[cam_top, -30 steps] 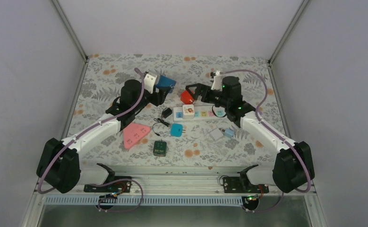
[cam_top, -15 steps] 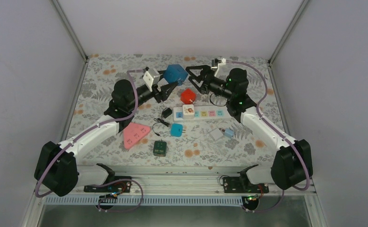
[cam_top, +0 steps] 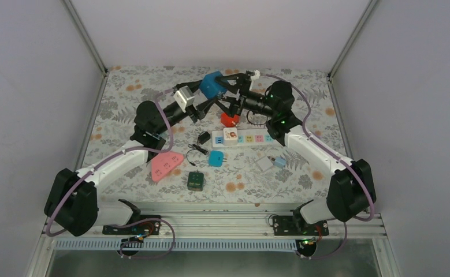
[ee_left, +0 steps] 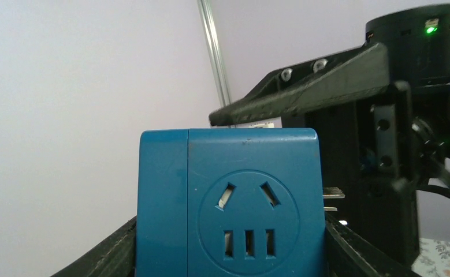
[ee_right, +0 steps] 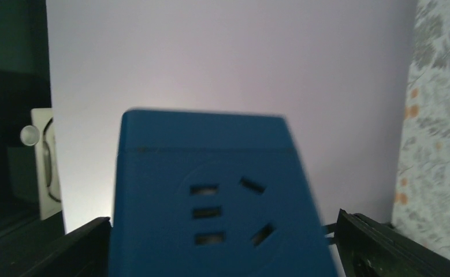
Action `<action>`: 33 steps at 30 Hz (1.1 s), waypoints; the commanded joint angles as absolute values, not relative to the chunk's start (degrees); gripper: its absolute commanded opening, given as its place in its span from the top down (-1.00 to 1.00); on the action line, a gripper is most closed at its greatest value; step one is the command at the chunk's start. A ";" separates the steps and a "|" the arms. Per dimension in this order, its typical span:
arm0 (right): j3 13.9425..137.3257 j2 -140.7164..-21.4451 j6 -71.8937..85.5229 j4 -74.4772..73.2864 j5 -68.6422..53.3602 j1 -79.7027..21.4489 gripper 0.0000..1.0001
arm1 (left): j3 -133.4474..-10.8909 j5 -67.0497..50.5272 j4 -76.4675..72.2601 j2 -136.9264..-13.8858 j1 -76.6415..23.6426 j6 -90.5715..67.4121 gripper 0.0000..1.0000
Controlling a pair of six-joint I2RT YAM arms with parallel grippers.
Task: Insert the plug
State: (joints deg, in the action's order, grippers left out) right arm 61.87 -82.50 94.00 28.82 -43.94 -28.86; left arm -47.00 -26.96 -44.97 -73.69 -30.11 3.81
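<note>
A blue cube plug [cam_top: 212,85] with socket holes on its face hangs in the air over the back middle of the table. My left gripper [cam_top: 211,93] is shut on it; in the left wrist view the cube [ee_left: 245,213] fills the space between the jaws of that gripper [ee_left: 231,245], and its metal prongs [ee_left: 332,199] stick out to the right. My right gripper [cam_top: 225,91] is open and straddles the same cube [ee_right: 211,213] from the other side, its fingers [ee_right: 378,242] standing a little off it. The white power strip [cam_top: 244,138] lies on the table below.
A red cube [cam_top: 229,120] sits just behind the strip. In front of the strip lie a pink triangular socket [cam_top: 166,164], a teal plug [cam_top: 215,158], a dark green block [cam_top: 196,180] and a white and blue adapter [cam_top: 268,163], and a small black charger [cam_top: 204,138] lies at the strip's left end.
My left arm has carried the blue cube up and to the right. My right arm has swung up from the red cube, and its open jaws now stand around the blue cube.
</note>
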 commanded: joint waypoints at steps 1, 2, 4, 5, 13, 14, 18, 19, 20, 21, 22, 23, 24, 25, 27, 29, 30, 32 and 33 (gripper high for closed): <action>62.01 -82.02 101.80 37.56 -45.97 -29.52 -0.85 | -46.99 -26.75 -53.50 -74.32 -30.23 5.13 -0.21; 61.30 -81.97 102.81 39.22 -45.89 -29.56 -0.69 | -46.82 -26.73 -53.90 -74.36 -30.28 4.77 -0.21; 60.91 -81.80 103.39 41.08 -45.78 -29.58 -0.48 | -46.41 -26.44 -54.61 -74.45 -30.24 3.99 -0.22; 60.90 -81.67 103.09 41.09 -45.75 -29.55 -0.38 | -46.21 -25.99 -54.69 -74.45 -30.23 3.74 -0.23; 61.63 -80.25 96.39 39.54 -43.39 -29.45 0.13 | -45.73 -24.33 -51.74 -73.47 -30.23 -0.68 -0.40; 61.94 -80.51 95.12 39.82 -43.79 -29.52 0.14 | -46.50 -23.86 -49.62 -73.25 -30.23 -2.35 -0.50; 62.70 -81.27 87.31 39.19 -45.46 -28.91 0.19 | -49.85 -22.41 -38.88 -72.06 -30.23 -9.57 -1.00; 62.79 -81.37 84.65 38.06 -46.22 -28.53 0.19 | -49.99 -22.10 -36.47 -71.42 -30.17 -11.87 -1.00; 62.90 -81.38 81.25 36.78 -46.84 -28.02 0.19 | -50.05 -21.99 -34.06 -70.59 -30.18 -13.21 -1.00; 62.93 -81.31 77.99 35.03 -47.37 -27.54 0.19 | -50.09 -22.08 -31.61 -69.74 -30.15 -14.18 -1.00; 63.29 -81.32 72.84 32.81 -48.45 -26.99 0.19 | -50.11 -22.16 -28.99 -68.69 -30.07 -15.03 -1.00; 63.93 -81.27 68.00 29.77 -48.92 -26.38 0.19 | -50.02 -22.30 -26.75 -67.54 -29.99 -15.63 -1.00; 64.77 -81.12 63.31 26.28 -49.21 -26.10 0.19 | -49.98 -22.94 -24.60 -66.45 -29.85 -15.98 -1.00; 65.70 -80.95 57.87 22.93 -49.68 -25.86 0.19 | -50.12 -23.69 -22.24 -65.28 -29.62 -16.29 -1.00; 67.70 -80.39 47.57 16.07 -49.85 -25.59 0.19 | -50.55 -27.27 -19.29 -62.74 -28.44 -17.89 -1.00; 68.25 -79.74 40.25 12.33 -50.77 -25.41 0.18 | -50.64 -35.04 -19.72 -60.56 -26.35 -21.52 -1.00; 68.43 -79.58 37.50 11.44 -52.21 -25.40 0.19 | -50.79 -36.78 -20.41 -59.52 -25.55 -23.59 -1.00; 68.95 -79.47 33.95 10.54 -56.77 -25.38 0.18 | -52.74 -38.22 -17.29 -58.71 -23.93 -26.25 -1.00; 69.09 -79.39 32.85 10.70 -58.96 -25.40 0.18 | -54.74 -39.00 -13.95 -59.13 -23.11 -26.59 -1.00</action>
State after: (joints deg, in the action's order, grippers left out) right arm 66.57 -81.54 48.97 14.90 -50.26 -25.36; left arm -49.30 -31.51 -21.06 -60.36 -25.63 -19.92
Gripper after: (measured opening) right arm 0.679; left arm 0.999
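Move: The blue plug, still gripped by the left fingers, sits about 2 cm to the left and 2 cm above the right hand's open fingers, 1 cm ahead. From the left hand it is about 1 cm ahead, 2 cm to the right and 1 cm up. On the table some 33 cm below the right hand, the white plug is 1 cm ahead and 5 cm to the right, the red plug 8 cm ahead and 5 cm to the right. Right pinches the blue plug, left lets go and draws 5 cm left and back; right rolls about 40 degrees. ##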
